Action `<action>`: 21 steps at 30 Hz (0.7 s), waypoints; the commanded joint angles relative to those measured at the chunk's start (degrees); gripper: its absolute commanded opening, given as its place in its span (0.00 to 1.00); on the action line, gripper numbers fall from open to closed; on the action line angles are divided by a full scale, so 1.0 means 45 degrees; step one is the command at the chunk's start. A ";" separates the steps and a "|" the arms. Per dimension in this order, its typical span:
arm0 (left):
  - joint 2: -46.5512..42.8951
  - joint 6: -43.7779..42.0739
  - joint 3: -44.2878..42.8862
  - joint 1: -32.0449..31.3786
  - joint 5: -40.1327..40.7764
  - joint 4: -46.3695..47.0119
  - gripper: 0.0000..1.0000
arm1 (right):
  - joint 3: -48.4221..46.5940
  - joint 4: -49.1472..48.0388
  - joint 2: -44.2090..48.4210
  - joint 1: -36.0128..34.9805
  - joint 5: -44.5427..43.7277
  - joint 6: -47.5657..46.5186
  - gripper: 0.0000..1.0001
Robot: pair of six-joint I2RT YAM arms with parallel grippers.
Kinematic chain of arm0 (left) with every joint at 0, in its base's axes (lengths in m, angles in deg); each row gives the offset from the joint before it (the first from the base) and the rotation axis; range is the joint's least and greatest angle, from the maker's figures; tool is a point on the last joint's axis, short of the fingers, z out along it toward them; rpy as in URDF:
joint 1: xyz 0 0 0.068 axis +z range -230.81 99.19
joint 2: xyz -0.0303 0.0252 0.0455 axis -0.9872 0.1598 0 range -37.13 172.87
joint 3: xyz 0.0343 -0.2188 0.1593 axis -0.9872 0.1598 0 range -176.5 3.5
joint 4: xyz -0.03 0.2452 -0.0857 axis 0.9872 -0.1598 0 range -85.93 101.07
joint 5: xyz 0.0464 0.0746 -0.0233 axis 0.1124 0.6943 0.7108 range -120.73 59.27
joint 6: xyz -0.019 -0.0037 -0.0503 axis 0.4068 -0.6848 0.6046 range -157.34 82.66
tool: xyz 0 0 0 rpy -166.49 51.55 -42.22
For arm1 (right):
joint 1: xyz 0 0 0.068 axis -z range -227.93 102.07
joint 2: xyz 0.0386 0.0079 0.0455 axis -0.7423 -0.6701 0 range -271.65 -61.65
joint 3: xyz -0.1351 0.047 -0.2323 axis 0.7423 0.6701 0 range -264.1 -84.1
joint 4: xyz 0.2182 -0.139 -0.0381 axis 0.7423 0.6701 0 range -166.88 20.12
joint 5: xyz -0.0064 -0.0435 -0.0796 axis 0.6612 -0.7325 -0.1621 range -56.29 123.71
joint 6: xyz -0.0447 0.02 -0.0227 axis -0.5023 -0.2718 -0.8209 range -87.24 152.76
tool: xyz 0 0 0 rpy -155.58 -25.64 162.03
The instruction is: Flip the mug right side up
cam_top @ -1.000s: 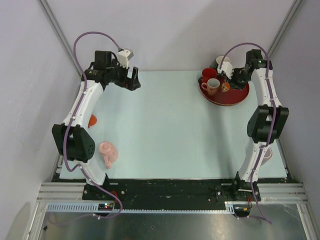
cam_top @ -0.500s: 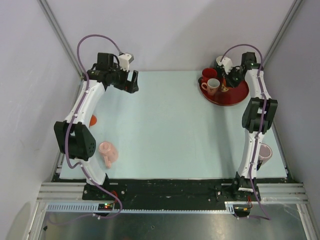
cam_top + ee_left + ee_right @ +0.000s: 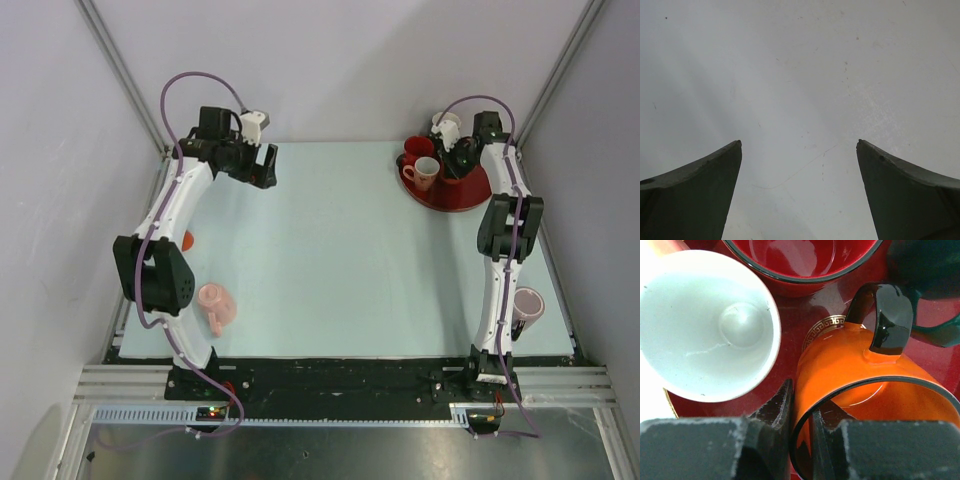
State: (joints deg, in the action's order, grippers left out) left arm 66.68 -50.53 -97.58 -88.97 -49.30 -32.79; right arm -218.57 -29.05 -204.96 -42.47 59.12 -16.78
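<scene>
An orange mug (image 3: 855, 365) with a black handle (image 3: 890, 315) and black rim sits on the red tray (image 3: 795, 315), its mouth facing the right wrist camera. My right gripper (image 3: 807, 400) is shut on its wall at the rim, one finger inside and one outside. From above, the right gripper (image 3: 458, 160) is over the tray (image 3: 470, 195) at the back right and covers most of that mug. My left gripper (image 3: 265, 165) hangs open at the back left; in its wrist view the left gripper (image 3: 799, 145) shows only bare table between its fingers.
On the tray beside the orange mug stand a white cup (image 3: 705, 325), a red mug (image 3: 800, 260) and a dark green mug (image 3: 930, 270). A pink mug (image 3: 215, 305) lies at the near left, another mug (image 3: 527, 303) stands by the right arm, and a small orange object (image 3: 186, 240) sits behind the left arm.
The right arm has swung its elbow inward and the gripper has come down lower over the tray, still clamped on the mug. The left arm has shifted slightly.
</scene>
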 commanded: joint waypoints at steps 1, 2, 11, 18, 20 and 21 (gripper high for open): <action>0.0085 -0.0327 -0.0663 0.0095 0.0054 0.0077 1.00 | -0.0849 -0.0773 0.0028 -0.0084 0.0309 0.0200 0.02; 0.0110 -0.0329 -0.0673 0.0095 0.0039 0.0077 1.00 | -0.0854 -0.0858 -0.0001 -0.0081 0.0359 0.0292 0.05; 0.0180 -0.0239 -0.0693 0.0089 -0.0053 0.0075 1.00 | -0.0911 -0.1839 0.0128 -0.0194 0.0190 0.0836 0.33; 0.0162 -0.0248 -0.0637 0.0094 -0.0068 0.0076 1.00 | -0.0728 -0.1942 0.0850 -0.0206 -0.0120 0.0747 0.50; 0.0131 -0.0251 -0.0627 0.0090 -0.0087 0.0077 1.00 | -0.0226 -0.2100 0.1436 -0.0204 -0.0246 0.0914 0.52; 0.0104 -0.0252 -0.0626 0.0083 -0.0119 0.0068 1.00 | 0.0219 -0.2244 0.1953 -0.0171 -0.0290 0.1137 0.53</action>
State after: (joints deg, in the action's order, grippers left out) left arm 67.47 -50.90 -98.00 -88.95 -49.32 -32.92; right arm -219.60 -36.17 -205.63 -43.20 58.55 -13.65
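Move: The orange mug, pinched by its rim in the right hand and still tilted, has its middle about 4 cm to the right, 1 cm back and 3 cm below. The white mug stands about 6 cm left and 1 cm back, the red mug 7 cm ahead and 7 cm left, the green mug 11 cm ahead and 1 cm right. From the left hand, the orange mug lies some 54 cm right, 13 cm ahead and well below. The right hand lowers the orange mug about 1 cm, opens to free its rim, then goes 3 cm forward, rising. ##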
